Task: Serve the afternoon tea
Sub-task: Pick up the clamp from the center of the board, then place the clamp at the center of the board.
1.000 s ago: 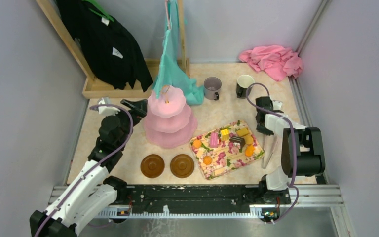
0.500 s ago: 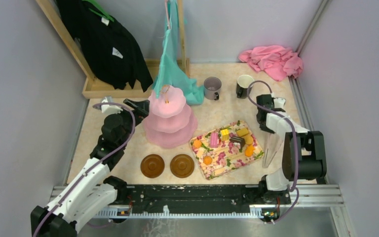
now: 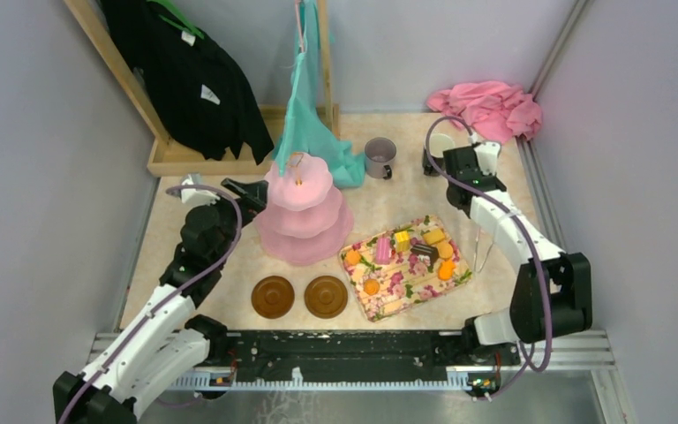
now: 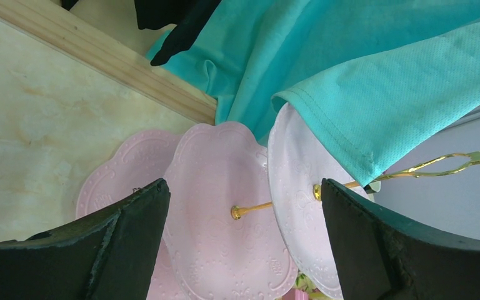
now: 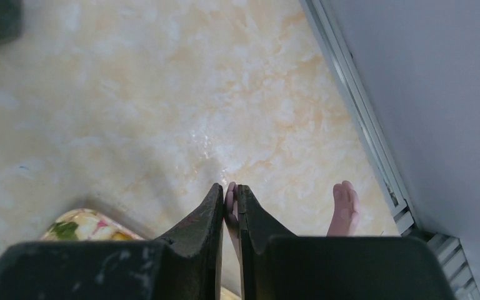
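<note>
The pink three-tier stand [image 3: 303, 216] stands left of centre, and its tiers [image 4: 225, 206] fill the left wrist view. My left gripper [image 3: 240, 190] [image 4: 244, 212] is open at the stand's left side, touching nothing. Small orange, yellow, pink and brown toy cakes [image 3: 403, 252] lie on a floral tray [image 3: 410, 284]. My right gripper [image 3: 472, 205] [image 5: 231, 187] is shut on one arm of thin pink tongs [image 3: 480, 252] [image 5: 344, 209], which hang over the table right of the tray. The grey mug [image 3: 380, 156] is at the back. My right wrist partly hides the black mug [image 3: 436, 144]. Two brown discs [image 3: 273, 297] [image 3: 326, 297] lie near the front.
Teal fabric [image 3: 305, 106] hangs over the stand's top tier. A pink cloth [image 3: 487, 106] is heaped at the back right. Black garments [image 3: 185, 79] hang on a wooden frame [image 3: 199, 159] at the back left. Metal rails [image 3: 538, 177] edge the table's right side.
My right arm has swung toward the back of the table with the tongs, and its wrist now covers part of the black mug. The left arm has barely moved.
</note>
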`<state>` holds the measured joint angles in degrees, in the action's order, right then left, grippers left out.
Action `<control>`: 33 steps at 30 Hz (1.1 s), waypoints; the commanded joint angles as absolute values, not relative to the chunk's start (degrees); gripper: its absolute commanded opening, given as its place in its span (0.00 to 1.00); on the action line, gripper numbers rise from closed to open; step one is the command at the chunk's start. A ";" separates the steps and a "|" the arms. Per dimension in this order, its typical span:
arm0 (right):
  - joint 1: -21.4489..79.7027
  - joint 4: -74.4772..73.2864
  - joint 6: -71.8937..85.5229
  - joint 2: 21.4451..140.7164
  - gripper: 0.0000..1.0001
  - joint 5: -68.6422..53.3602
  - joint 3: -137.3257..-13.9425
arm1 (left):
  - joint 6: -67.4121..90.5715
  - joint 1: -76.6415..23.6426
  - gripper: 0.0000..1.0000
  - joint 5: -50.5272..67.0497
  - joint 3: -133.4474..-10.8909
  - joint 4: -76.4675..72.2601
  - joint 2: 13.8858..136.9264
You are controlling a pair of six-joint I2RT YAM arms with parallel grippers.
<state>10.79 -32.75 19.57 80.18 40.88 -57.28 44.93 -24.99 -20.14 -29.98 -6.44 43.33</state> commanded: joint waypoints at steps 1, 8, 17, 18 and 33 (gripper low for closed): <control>14.78 -34.74 17.53 75.94 0.00 44.97 -63.16 | 43.24 -25.33 0.96 -21.74 -31.87 -4.08 40.48; 24.75 -38.65 15.77 73.71 0.00 45.90 -68.79 | 42.73 -25.31 0.96 -24.68 -34.46 0.96 37.26; 47.89 -43.02 16.44 73.30 0.00 48.12 -73.95 | 41.55 -25.26 0.97 -30.96 -40.23 8.73 33.78; 50.88 -43.18 16.29 73.66 0.00 48.47 -74.16 | 41.63 -25.23 0.97 -31.41 -40.97 9.58 33.64; 80.79 -34.35 10.38 89.86 0.00 42.70 -79.55 | 34.85 -25.23 0.99 -45.95 -57.28 13.08 41.59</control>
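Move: The right hand already holds one arm of the pink clamp. The orange flower piece at the tray's left end lies some 35 cm to its left, 11 cm back and 12 cm below. The tray's middle is about 20 cm left and 14 cm back, the cake stand 47 cm left and 4 cm back, the right saucer 42 cm left and 22 cm back. From the left hand, the flower piece lies about 29 cm right, 10 cm back and 23 cm down. Still pinching one arm of the clamp near its end, the right hand sweeps about 36 cm left across the tray towards the orange flower piece, drawing back some 14 cm; it climbs about 10 cm, then starts to sink, while the wrist turns nearly 70 degrees counter-clockwise. The open left hand rises and shifts left, away from the cake stand, turning slightly counter-clockwise. ##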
